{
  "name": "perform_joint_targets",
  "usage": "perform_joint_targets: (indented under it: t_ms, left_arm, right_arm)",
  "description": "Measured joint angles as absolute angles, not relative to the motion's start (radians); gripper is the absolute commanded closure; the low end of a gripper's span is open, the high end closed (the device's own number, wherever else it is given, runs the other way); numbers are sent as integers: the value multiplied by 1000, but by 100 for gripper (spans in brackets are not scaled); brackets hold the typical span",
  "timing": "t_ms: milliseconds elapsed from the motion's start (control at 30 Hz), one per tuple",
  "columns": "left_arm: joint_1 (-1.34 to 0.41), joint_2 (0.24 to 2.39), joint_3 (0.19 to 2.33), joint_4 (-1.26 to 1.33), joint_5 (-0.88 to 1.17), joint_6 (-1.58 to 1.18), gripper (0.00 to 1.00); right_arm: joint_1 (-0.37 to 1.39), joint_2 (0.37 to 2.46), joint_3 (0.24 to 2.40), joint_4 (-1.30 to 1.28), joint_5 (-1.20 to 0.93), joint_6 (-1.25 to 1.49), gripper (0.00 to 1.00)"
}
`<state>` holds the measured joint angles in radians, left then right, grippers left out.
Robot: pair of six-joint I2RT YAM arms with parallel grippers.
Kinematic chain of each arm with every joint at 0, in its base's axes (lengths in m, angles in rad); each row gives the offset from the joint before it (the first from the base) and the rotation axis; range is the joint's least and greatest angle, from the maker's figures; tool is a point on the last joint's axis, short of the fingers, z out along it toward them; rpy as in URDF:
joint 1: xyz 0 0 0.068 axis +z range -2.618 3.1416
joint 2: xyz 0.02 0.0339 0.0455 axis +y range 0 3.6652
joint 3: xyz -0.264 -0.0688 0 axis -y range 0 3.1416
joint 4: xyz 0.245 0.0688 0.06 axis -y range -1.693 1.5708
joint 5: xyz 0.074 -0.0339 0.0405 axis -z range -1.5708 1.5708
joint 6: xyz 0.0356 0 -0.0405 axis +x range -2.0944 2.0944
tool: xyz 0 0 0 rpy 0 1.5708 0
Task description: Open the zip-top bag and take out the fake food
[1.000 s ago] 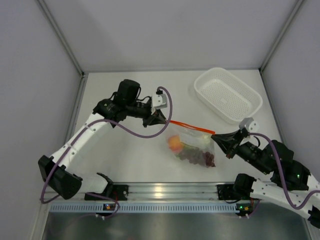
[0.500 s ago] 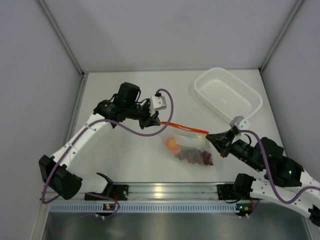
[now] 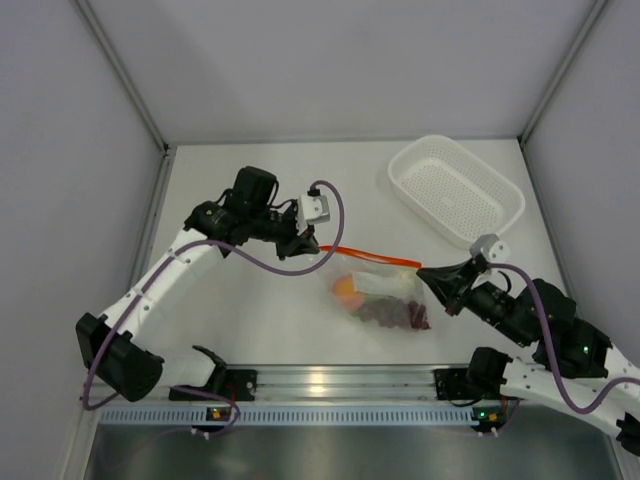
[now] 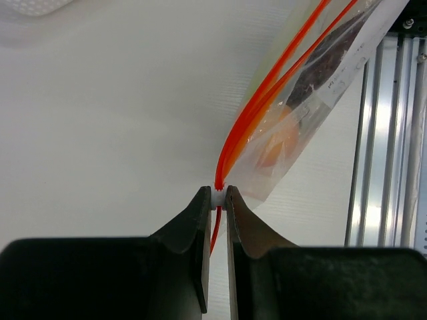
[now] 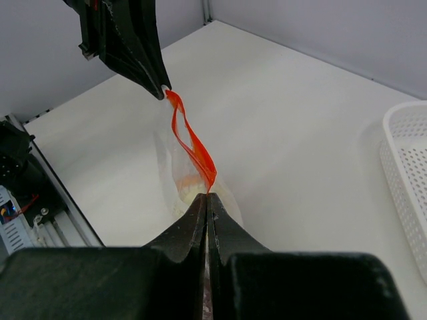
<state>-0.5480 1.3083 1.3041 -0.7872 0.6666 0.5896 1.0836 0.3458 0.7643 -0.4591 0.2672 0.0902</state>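
The clear zip-top bag (image 3: 380, 292) hangs between my two grippers above the table, its orange-red zipper strip (image 3: 368, 256) stretched between them. My left gripper (image 3: 311, 249) is shut on the white slider at the strip's left end (image 4: 218, 196). My right gripper (image 3: 421, 271) is shut on the bag's right end (image 5: 208, 193). In the right wrist view the strip (image 5: 190, 145) gapes a little in the middle. Inside the bag are the round orange fruit (image 3: 347, 288), the dark grape bunch (image 3: 392, 313) and a pale stalk (image 3: 385, 285).
A white perforated basket (image 3: 456, 190) stands at the back right, also at the right edge of the right wrist view (image 5: 405, 180). A metal rail (image 3: 330, 381) runs along the table's near edge. Grey walls enclose the table.
My left gripper has shifted a little left. The zipper strip now stands slightly apart in the middle. Both grippers keep their hold.
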Motion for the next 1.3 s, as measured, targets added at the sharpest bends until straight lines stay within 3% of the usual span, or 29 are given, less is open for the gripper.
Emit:
perform_joint_targets:
  t_ms: [600, 633, 667, 867, 1000, 1300]
  left_arm:
    - [-522, 1213, 1299, -806, 635, 613, 100]
    - [-520, 1212, 1299, -807, 641, 613, 100]
    - [-519, 1212, 1299, -808, 646, 613, 100]
    - [-519, 1216, 1299, -813, 683, 612, 100]
    - [-518, 1215, 1299, -815, 707, 613, 100]
    - [-518, 1208, 1299, -817, 761, 613, 100]
  right_arm:
    - [1084, 302, 759, -456, 293, 119, 100]
    - [1084, 304, 759, -454, 287, 120, 95]
    - [1084, 308, 757, -448, 277, 122, 61]
    - [1084, 405, 751, -412, 240, 110, 31]
    - [1084, 518, 773, -414, 242, 74, 18]
    - [1084, 846, 979, -450, 265, -51, 10]
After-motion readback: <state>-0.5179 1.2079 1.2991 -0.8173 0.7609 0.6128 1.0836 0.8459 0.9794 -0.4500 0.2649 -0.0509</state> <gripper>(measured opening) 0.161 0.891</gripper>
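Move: The zip-top bag hangs between the hands, its red-lipped mouth pinched at both ends. The middle of the mouth is about 9 cm left, 4 cm ahead and 4 cm below the right hand; the orange fruit inside hangs roughly 13 cm left, 6 cm ahead and 17 cm down, the grapes some 5 cm left, 2 cm ahead and 18 cm down. From the left hand the mouth's middle is about 9 cm right, 4 cm back and 2 cm higher. After holding almost still, the right hand lets go of its end of the red zipper, opening its shut fingers nearly wide while it travels about 8 cm left and then also some 4 cm forward, dipping about 2 cm and rolling its left side down some 20 degrees, in towards the bag's mouth and the left hand. The left hand keeps its pinch on the other end throughout, rising about 3 cm as it first eases left a little and then draws slightly back. ##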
